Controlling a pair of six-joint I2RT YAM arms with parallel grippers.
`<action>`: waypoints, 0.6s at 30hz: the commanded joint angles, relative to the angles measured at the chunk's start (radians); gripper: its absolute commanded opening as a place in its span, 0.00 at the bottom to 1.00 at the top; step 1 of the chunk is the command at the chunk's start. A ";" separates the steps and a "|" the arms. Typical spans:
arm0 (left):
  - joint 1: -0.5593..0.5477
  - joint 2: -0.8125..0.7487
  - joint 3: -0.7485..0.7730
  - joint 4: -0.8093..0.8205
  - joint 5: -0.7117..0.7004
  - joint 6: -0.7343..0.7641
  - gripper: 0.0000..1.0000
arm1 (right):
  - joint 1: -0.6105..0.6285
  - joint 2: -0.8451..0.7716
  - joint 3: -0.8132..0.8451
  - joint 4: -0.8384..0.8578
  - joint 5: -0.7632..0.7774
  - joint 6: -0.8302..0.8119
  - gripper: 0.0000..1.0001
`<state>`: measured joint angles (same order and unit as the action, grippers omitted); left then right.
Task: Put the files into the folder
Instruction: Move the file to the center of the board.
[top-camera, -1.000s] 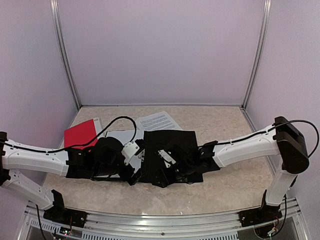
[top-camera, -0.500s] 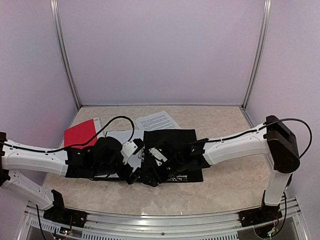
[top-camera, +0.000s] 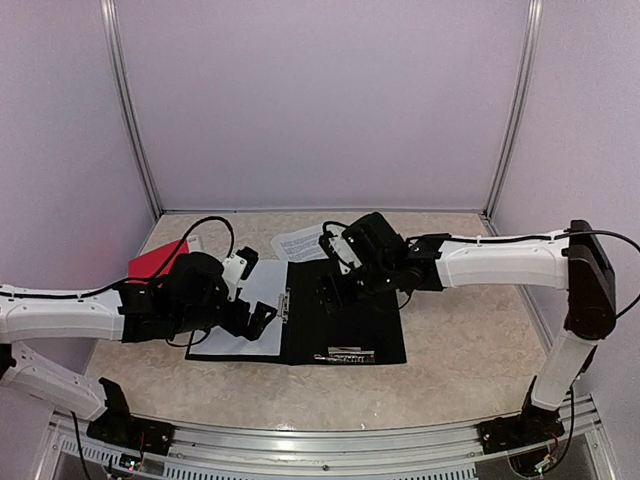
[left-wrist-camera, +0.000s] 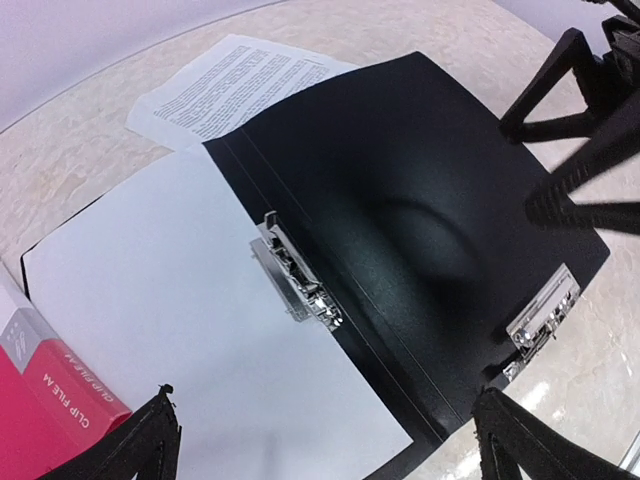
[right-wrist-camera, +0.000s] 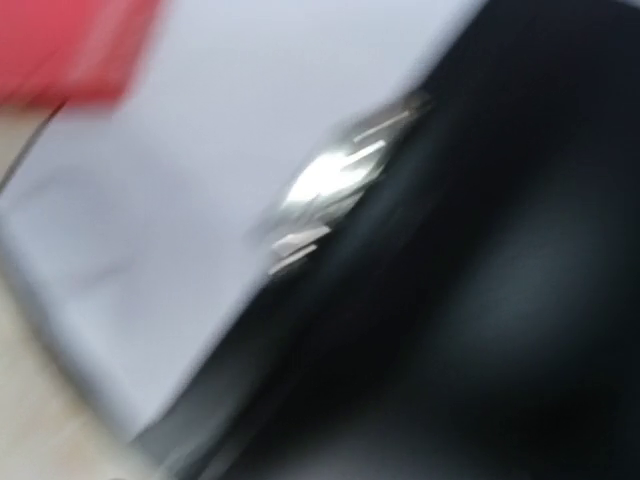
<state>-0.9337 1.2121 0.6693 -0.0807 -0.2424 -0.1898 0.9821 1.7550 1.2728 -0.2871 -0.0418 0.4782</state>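
Observation:
The black folder (top-camera: 350, 325) (left-wrist-camera: 420, 190) lies open and flat mid-table. A blank white sheet (top-camera: 248, 312) (left-wrist-camera: 170, 290) of the files covers its left half, its edge against the metal spine clip (left-wrist-camera: 295, 280). A printed sheet (top-camera: 303, 243) (left-wrist-camera: 225, 85) lies on the table behind the folder. My left gripper (top-camera: 257, 290) (left-wrist-camera: 335, 445) hovers open over the blank sheet, nothing between its fingers. My right gripper (top-camera: 330, 292) (left-wrist-camera: 520, 165) hangs over the folder's back right part, its fingers apart and empty. The right wrist view is blurred, showing only the sheet (right-wrist-camera: 190, 150), clip (right-wrist-camera: 335, 185), folder and a bit of the red box and table.
A red box (top-camera: 157, 262) (left-wrist-camera: 50, 400) lies at the left, touching the folder's left edge. A second metal clip (left-wrist-camera: 540, 315) sits at the right cover's near edge. Purple walls close off the back and both sides of the table (top-camera: 460, 370).
Both arms have pulled off the folder's near middle: the left gripper moved left over the blank sheet, the right gripper moved back and its jaws widened. The right cover now lies uncovered.

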 joint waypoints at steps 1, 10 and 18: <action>0.059 -0.002 0.078 -0.080 0.014 -0.149 0.99 | -0.165 0.035 0.067 0.037 0.025 -0.099 0.81; 0.085 0.239 0.304 -0.193 -0.158 -0.159 0.99 | -0.354 0.333 0.406 0.006 0.002 -0.224 0.83; 0.155 0.466 0.487 -0.261 -0.064 -0.208 0.99 | -0.446 0.648 0.729 -0.074 -0.086 -0.261 0.83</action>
<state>-0.8101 1.6127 1.0946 -0.2768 -0.3447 -0.3595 0.5632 2.2810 1.8900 -0.2947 -0.0917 0.2543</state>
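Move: Both hands are empty and about 10 cm above the table. The printed sheet lies some 26 cm ahead of the right hand and 3 cm to its left; nearer, the spine clip of the open black folder is about 6 cm ahead and 10 cm left, the cover clip 9 cm back and 3 cm left. From the left hand the spine clip is roughly 12 cm ahead and 4 cm right, the red folder 18 cm ahead, 21 cm left. Sweeping fast forward, the right hand leaves the black folder's cover behind, going about 26 cm and drifting some 6 cm right until above the printed sheet's right part, turning clockwise, fingers staying open. The left hand goes some 9 cm forward over the white paper towards the spine clip, arching up 3 cm and back down, turning nearly 20 degrees counter-clockwise, still wide open. ##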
